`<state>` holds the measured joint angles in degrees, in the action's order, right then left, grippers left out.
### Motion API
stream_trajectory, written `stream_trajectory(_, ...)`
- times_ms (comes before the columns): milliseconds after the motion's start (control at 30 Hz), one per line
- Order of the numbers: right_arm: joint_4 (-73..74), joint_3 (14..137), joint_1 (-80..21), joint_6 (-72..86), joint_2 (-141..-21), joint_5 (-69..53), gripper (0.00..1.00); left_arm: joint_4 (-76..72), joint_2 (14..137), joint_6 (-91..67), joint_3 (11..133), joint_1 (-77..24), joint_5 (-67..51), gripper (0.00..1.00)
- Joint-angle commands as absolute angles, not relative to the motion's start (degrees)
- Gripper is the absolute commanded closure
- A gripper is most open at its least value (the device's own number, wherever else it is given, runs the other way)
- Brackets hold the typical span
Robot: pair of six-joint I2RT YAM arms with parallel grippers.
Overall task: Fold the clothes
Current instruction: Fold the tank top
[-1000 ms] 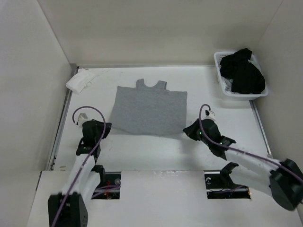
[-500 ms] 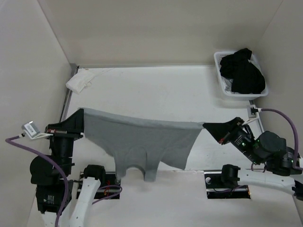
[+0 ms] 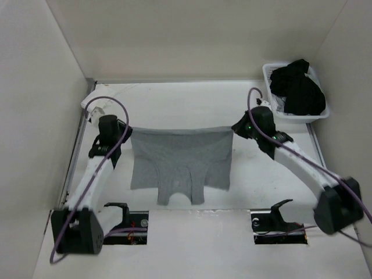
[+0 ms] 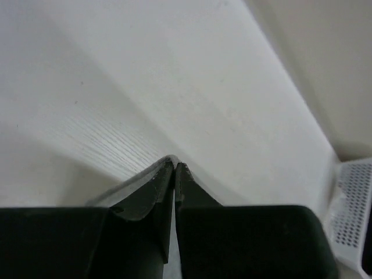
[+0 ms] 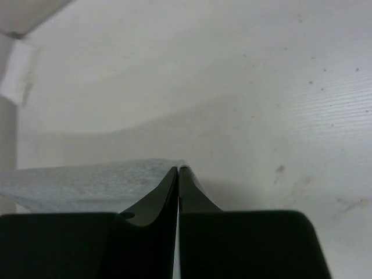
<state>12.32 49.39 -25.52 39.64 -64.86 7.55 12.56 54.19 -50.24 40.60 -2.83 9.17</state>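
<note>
The clothes, a heather-grey tank top (image 3: 179, 160), are stretched by the hem between my two grippers over the middle of the table. The body trails toward the near edge, and the straps and scooped neck (image 3: 181, 196) end up nearest me. My left gripper (image 3: 125, 133) is shut on the left hem corner. In the left wrist view only a thin grey edge (image 4: 152, 168) shows at the shut left gripper (image 4: 174, 164). My right gripper (image 3: 234, 128) is shut on the right hem corner. The right wrist view shows grey fabric (image 5: 87, 179) running left from the shut right gripper (image 5: 178, 169).
A white basket (image 3: 290, 115) holding a heap of black garments (image 3: 297, 87) stands at the back right, close behind the right arm. A small folded white cloth (image 3: 92, 102) lies at the back left by the left arm. White walls close three sides.
A second ago the top lay flat with its neck at the far side. Both grippers lifted it by the hem, swung it over, and now hold it mid-table with its neck near.
</note>
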Motion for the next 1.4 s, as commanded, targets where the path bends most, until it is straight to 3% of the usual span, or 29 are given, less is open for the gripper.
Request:
stream_trajectory(0, -1.84, 55.25, -19.22, 38.67, -79.32, -6.32, 0.97, -4.02, 68.94, -52.55, 45.07, 0.04, 9.06, 1.00)
stream_trajectory(133, -0.89, 66.42, -14.29, 38.76, -92.18, -9.31, 0.98, -6.42, 82.16, -53.96, 52.98, 0.92, 5.80, 1.00)
stream_trajectory(267, -0.61, 65.06, -13.58, 38.50, -91.51, -9.93, 0.97, -7.29, 81.66, -53.96, 50.73, 0.22, 5.45, 1.00)
stream_trajectory(533, -8.79, 40.72, -15.07, 42.71, -74.64, -8.27, 0.97, -10.03, 60.06, -54.85, 29.02, -0.04, 4.22, 1.00)
stream_trajectory(767, -6.25, 25.94, -20.86, 45.78, -58.47, -4.05, 0.97, 3.06, 37.11, -52.39, 18.20, 3.21, -0.78, 1.00)
stream_trajectory(1067, -2.20, 15.83, -25.53, 52.55, -53.35, 0.79, 0.97, 11.60, 29.01, -53.96, 8.71, 5.40, -4.39, 0.96)
stream_trajectory(1133, -2.20, 15.03, -25.53, 53.43, -54.05, 1.23, 0.92, 11.95, 28.39, -54.32, 7.56, 5.93, -4.92, 0.93)
stream_trajectory(1267, -1.41, 15.47, -25.53, 53.00, -52.65, 2.90, 0.64, 13.44, 28.48, -54.05, 8.70, 7.69, -4.92, 0.77)
stream_trajectory(1367, -2.72, 16.08, -25.36, 51.16, -51.41, 2.55, 0.51, 14.85, 26.11, -53.88, 10.28, 9.18, -4.57, 0.71)
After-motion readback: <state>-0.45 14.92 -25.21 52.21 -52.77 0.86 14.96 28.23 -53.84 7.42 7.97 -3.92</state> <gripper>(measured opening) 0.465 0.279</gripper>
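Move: The tank top hangs by one edge between the shut hands, its straps trailing towards the robot. The straps' middle lies about 23 cm back, 20 cm right and 16 cm below the left hand; from the right hand it is equally far back and below, some 21 cm left. The white cloth lies roughly 20 cm ahead and 16 cm left of the left hand, while the laundry basket stands about 20 cm ahead and 30 cm right of the right hand. The tank top's held edge is carried by both hands together forward and down about 10 cm, then drawn back some 20 cm, low over the table, towards the straps. Over the last stretch the hands sink to the table, fingertips tipping down a little, and open to let go of the two corners, the right fingers wider. ##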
